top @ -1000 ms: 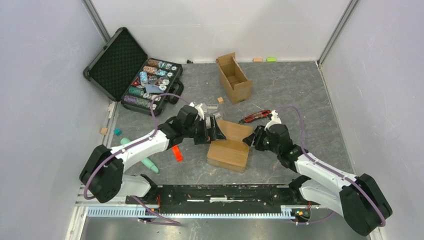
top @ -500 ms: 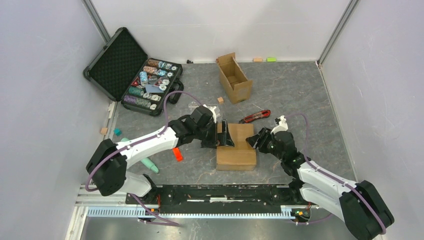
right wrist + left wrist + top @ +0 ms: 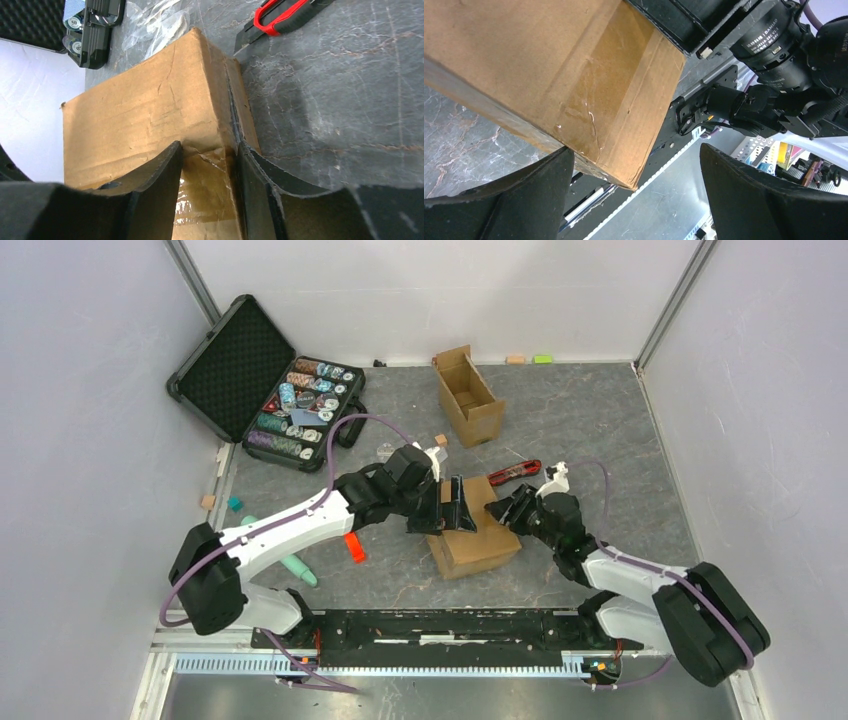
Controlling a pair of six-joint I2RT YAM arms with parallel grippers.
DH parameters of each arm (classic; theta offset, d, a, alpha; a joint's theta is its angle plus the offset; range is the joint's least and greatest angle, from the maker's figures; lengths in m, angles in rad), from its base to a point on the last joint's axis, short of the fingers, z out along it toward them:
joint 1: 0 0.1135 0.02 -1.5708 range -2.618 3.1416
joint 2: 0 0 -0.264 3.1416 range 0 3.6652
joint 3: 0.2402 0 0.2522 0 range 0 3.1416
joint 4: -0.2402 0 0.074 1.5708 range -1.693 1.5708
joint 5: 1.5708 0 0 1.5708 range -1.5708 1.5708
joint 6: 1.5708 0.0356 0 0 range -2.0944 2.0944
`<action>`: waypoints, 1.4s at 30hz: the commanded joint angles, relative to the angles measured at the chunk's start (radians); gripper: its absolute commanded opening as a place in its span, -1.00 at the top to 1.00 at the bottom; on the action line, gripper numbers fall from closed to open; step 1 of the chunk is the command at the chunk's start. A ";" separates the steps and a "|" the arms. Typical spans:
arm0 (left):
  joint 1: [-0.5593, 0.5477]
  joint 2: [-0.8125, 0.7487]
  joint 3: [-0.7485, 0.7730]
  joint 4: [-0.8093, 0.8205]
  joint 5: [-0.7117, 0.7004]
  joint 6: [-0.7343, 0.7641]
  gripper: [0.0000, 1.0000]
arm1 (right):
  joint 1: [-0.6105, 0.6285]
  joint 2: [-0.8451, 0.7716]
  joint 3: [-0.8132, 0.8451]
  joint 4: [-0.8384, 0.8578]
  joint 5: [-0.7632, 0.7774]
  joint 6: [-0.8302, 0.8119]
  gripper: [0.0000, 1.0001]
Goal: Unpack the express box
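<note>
The express box (image 3: 478, 536), brown cardboard with a taped seam, lies on the grey table between my two arms. No label shows. My left gripper (image 3: 455, 506) is at its left end with the jaws wide apart. In the left wrist view the box (image 3: 549, 70) fills the upper left and its lower edge touches the left finger (image 3: 524, 200) of the left gripper (image 3: 636, 150). My right gripper (image 3: 512, 512) is at the box's right end. In the right wrist view this gripper (image 3: 209, 146) pinches a taped corner of the box (image 3: 145, 110).
A narrow open cardboard box (image 3: 468, 395) stands at the back. A red utility knife (image 3: 510, 473) lies just behind the express box, also in the right wrist view (image 3: 280, 20). A black case of poker chips (image 3: 290, 405) sits at back left. An orange block (image 3: 354, 546) and a teal tool (image 3: 292, 562) lie left.
The express box has shifted right and turned on the table. My left gripper followed it to the right. My right arm moved a little, still at the box's right end.
</note>
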 commanded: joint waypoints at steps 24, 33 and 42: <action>0.013 0.070 0.128 0.258 -0.146 0.083 -1.00 | 0.121 0.182 0.411 -0.473 -0.021 -0.301 -0.64; 0.030 0.019 0.244 0.157 -0.155 0.176 -1.00 | -0.075 0.189 0.489 -0.591 0.117 -0.364 -0.69; 0.052 -0.073 0.328 -0.025 -0.220 0.279 -1.00 | -0.155 0.397 0.664 -0.684 0.322 -0.195 -0.71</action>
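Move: The red-and-black cutter lies about 11 cm ahead of the right hand, 6 cm to its right and 6 cm lower. The express box is at this hand, its middle some 4 cm left and 3 cm back, 3 cm lower; the open carton stands about 24 cm ahead and 4 cm left. From the left hand the box's middle is nearly straight below, about 8 cm down and 2 cm right, the cutter 12 cm ahead, 10 cm right. Fingers still at the box's far right edge, the right hand works left, about 8 cm in all and 4 cm back at the last, opening wide to let go; it then swings forward and right to the cutter, fingers tipping down. The left hand, open throughout, comes off the box, rises and reaches 6 cm forward, dips, then lifts well clear. ##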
